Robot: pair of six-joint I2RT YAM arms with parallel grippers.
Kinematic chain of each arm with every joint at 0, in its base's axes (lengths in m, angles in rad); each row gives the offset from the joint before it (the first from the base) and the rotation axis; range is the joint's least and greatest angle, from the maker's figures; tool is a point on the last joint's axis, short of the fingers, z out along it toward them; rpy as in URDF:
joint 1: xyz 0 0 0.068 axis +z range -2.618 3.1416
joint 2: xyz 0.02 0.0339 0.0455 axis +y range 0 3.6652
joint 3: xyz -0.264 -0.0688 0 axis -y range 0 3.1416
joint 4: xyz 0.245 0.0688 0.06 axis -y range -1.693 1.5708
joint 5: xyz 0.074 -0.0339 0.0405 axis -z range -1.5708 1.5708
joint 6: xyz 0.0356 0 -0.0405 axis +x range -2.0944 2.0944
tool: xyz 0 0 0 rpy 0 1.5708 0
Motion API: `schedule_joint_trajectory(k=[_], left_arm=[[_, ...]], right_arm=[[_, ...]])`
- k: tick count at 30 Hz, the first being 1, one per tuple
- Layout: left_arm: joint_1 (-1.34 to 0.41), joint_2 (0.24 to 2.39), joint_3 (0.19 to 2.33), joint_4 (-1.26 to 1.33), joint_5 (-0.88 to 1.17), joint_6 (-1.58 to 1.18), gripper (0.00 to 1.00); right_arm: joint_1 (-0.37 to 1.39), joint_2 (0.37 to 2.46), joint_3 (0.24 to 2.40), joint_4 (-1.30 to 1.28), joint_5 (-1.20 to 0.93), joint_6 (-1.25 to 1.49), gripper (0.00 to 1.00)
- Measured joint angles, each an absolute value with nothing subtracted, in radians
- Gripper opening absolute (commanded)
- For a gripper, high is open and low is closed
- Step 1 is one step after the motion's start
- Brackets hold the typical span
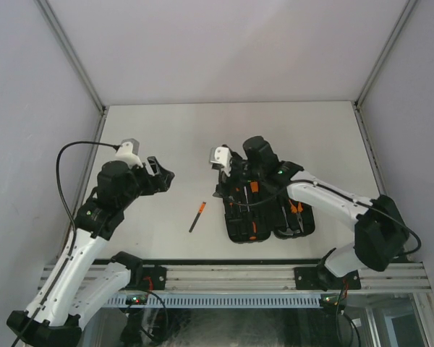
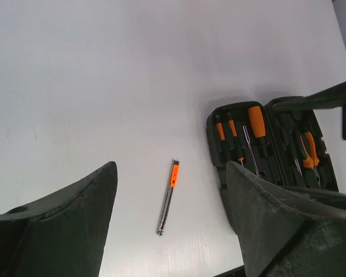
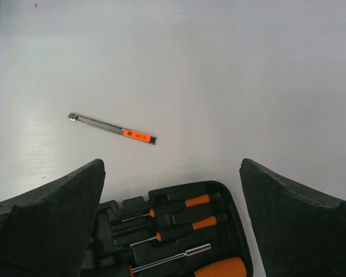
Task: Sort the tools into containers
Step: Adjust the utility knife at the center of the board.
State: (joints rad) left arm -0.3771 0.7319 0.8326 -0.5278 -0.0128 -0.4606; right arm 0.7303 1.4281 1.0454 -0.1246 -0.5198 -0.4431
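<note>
The black tool case (image 1: 269, 230) lies open near the table's front edge, right of centre. Two thin screwdrivers (image 3: 184, 210) with orange-and-black handles sit in its moulded slots, beside a metal shaft and a separate thick orange handle (image 3: 219, 268). Orange-handled pliers (image 2: 308, 150) rest in the case's other half. One slim metal tool with an orange band (image 1: 197, 216) lies loose on the table, left of the case. My right gripper (image 3: 172, 164) hovers open over the case's far end, nothing between its fingers. My left gripper (image 2: 172, 168) hangs open and empty above the table, left of the loose tool.
White walls with metal corner posts (image 1: 74, 54) close in the table on three sides. An aluminium rail (image 1: 231, 275) with the arm bases runs along the near edge. A black cable (image 1: 61, 170) loops off the left arm.
</note>
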Motion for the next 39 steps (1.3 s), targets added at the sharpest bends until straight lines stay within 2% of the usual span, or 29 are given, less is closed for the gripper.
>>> schedule_joint_trajectory(k=[13, 23, 39], left_arm=[[-0.161, 0.733, 0.799, -0.564, 0.039, -0.461, 0.78], [0.043, 0.702, 0.728, -0.585, 0.077, -0.484, 0.77], [0.081, 0.697, 0.715, -0.587, 0.128, -0.486, 0.76]], right_arm=[[0.823, 1.808, 1.345, -0.501, -0.532, -0.746, 0.93], [0.873, 2.016, 1.559, -0.672, -0.522, -0.849, 0.86], [0.933, 2.164, 1.664, -0.756, -0.494, -0.879, 0.75]])
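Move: The utility knife lies roughly 10 cm to the left of my right hand, 6 cm back and some 20 cm below. At about that same depth, the tool case's left half is centred about 4 cm to this hand's right and 3 cm back, and its right half about 20 cm to the right and 2 cm back. From my left hand the knife is around 8 cm to the right, 5 cm back and 24 cm down. I drop my right hand about 16 cm towards the knife's orange end, carrying it some 7 cm left and a little back, off the case side. The fingers tip steeper by some 30 degrees, swing counter-clockwise and narrow by about a quarter, still open and short of touching. Meanwhile my empty left hand clears away leftward and lower, turning counter-clockwise. ##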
